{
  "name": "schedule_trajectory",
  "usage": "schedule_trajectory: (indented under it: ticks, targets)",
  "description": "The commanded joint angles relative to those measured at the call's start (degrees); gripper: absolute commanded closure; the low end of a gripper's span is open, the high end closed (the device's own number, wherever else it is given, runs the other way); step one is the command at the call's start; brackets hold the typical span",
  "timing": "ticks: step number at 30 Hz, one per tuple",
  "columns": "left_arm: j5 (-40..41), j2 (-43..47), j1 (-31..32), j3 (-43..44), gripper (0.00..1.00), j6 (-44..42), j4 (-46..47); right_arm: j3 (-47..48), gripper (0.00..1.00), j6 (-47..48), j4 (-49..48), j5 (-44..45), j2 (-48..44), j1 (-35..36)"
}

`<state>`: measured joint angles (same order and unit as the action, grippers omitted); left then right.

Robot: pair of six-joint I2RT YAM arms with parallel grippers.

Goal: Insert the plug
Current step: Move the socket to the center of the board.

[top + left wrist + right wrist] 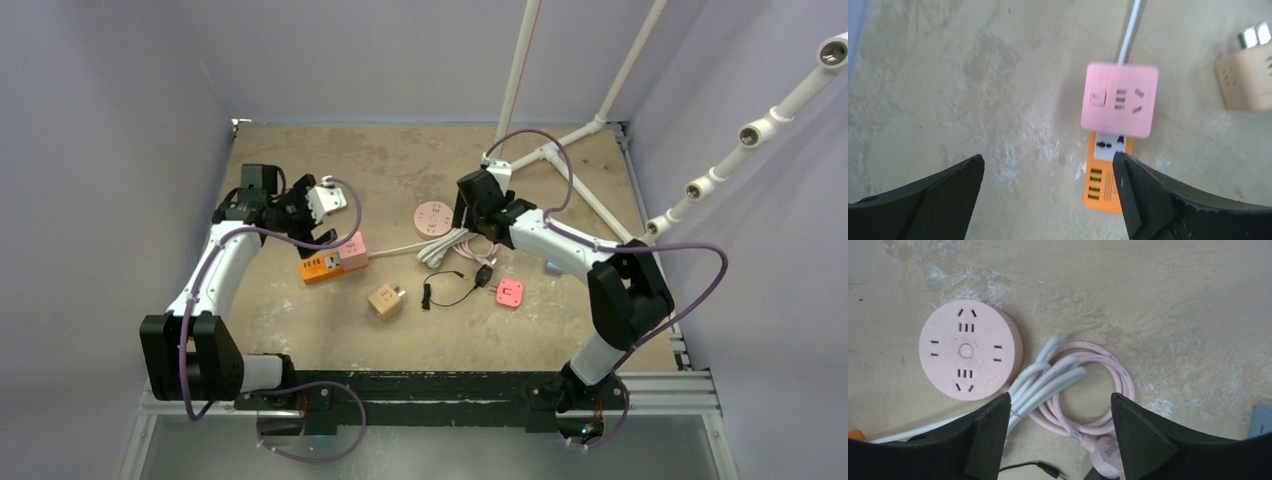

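Note:
A pink cube socket (1119, 100) with a white cord sits on the socket end of the orange power strip (1103, 192), on the left of the table (352, 250). My left gripper (1047, 157) hangs open above the strip (322, 266), touching nothing. A pink plug (1105, 465) lies at the end of a coiled pink cord (1120, 380) next to the round pink socket (968, 350). My right gripper (1059, 396) hovers open over the coiled cords (455, 245), with nothing between its fingers.
A tan cube adapter (385, 300) lies near the middle front, with a black cable (450, 290) and a small pink square block (510, 292) to its right. White pipe frames (560, 140) stand at the back right. Walls enclose the table.

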<state>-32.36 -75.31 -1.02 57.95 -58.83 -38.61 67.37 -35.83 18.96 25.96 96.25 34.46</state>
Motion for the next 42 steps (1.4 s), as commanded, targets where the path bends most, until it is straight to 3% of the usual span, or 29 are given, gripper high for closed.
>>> schedule_trajectory:
  ticks: [1,4,10,14,19,27,32,38,42]
  targets:
    - [-2.9,0.7,8.2,5.8,0.01,9.1,-0.5,-5.0,0.26,-2.2,-0.7,-0.4,-6.8,-0.2]
    - [-2.2,-0.4,15.0,6.3,0.01,16.4,4.8,-7.2,0.27,-3.0,-1.9,-3.7,-7.9,-0.9]
    - [3.2,-9.6,27.4,8.4,0.02,21.8,10.9,-4.9,0.30,-4.1,-1.4,-4.3,-4.3,-2.3]
    - [6.3,-16.7,33.9,11.2,0.04,24.0,15.3,-6.3,0.40,-5.1,-0.8,-4.8,-5.3,-3.3]
    - [8.9,-24.6,37.0,14.8,0.10,27.5,19.6,-10.6,0.45,-7.3,0.3,-5.2,-7.4,-4.2]
    - [11.1,-31.5,40.0,17.9,0.15,29.0,21.2,-13.3,0.42,-8.0,0.6,-4.9,-5.1,-6.2]
    - [12.1,-33.3,40.2,17.5,0.28,29.2,22.1,-13.2,0.45,-7.8,-1.9,-6.6,-2.9,-6.3]
    - [13.2,-32.9,40.2,17.0,0.58,29.1,20.4,-13.1,0.66,-7.0,-2.8,-6.5,-0.9,-6.3]
    - [12.3,-30.5,40.2,14.7,0.80,29.1,19.5,-13.8,0.71,-7.2,-1.5,-5.1,-0.3,-6.5]
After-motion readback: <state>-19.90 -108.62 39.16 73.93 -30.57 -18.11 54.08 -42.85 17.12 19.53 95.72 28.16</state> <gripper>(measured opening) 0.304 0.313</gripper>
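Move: The white cable bundle lies about 28 cm to the left hand's right, some 3 cm ahead and 11 below; the round socket stands 27 right and 9 ahead of that hand, the pink square adapter on the orange strip 8 right and 1 back. From the right hand the pink plug is about 5 cm back, 4 right and 9 below, with its pink coil 2 back and 1 right, the bundle 7 left and 2 back, and the round socket 10 left and 3 ahead. The white bundle is reached by the left hand, which sweeps about 26 cm right from above the strip, first rising a little, then sinking well below its start, and narrows its wide-open fingers around the bundle's looped end. The right hand backs off some 4 cm, moves right and sinks about 8 cm to the pink plug end of the coil, tipping further down as its fingers close partway. ##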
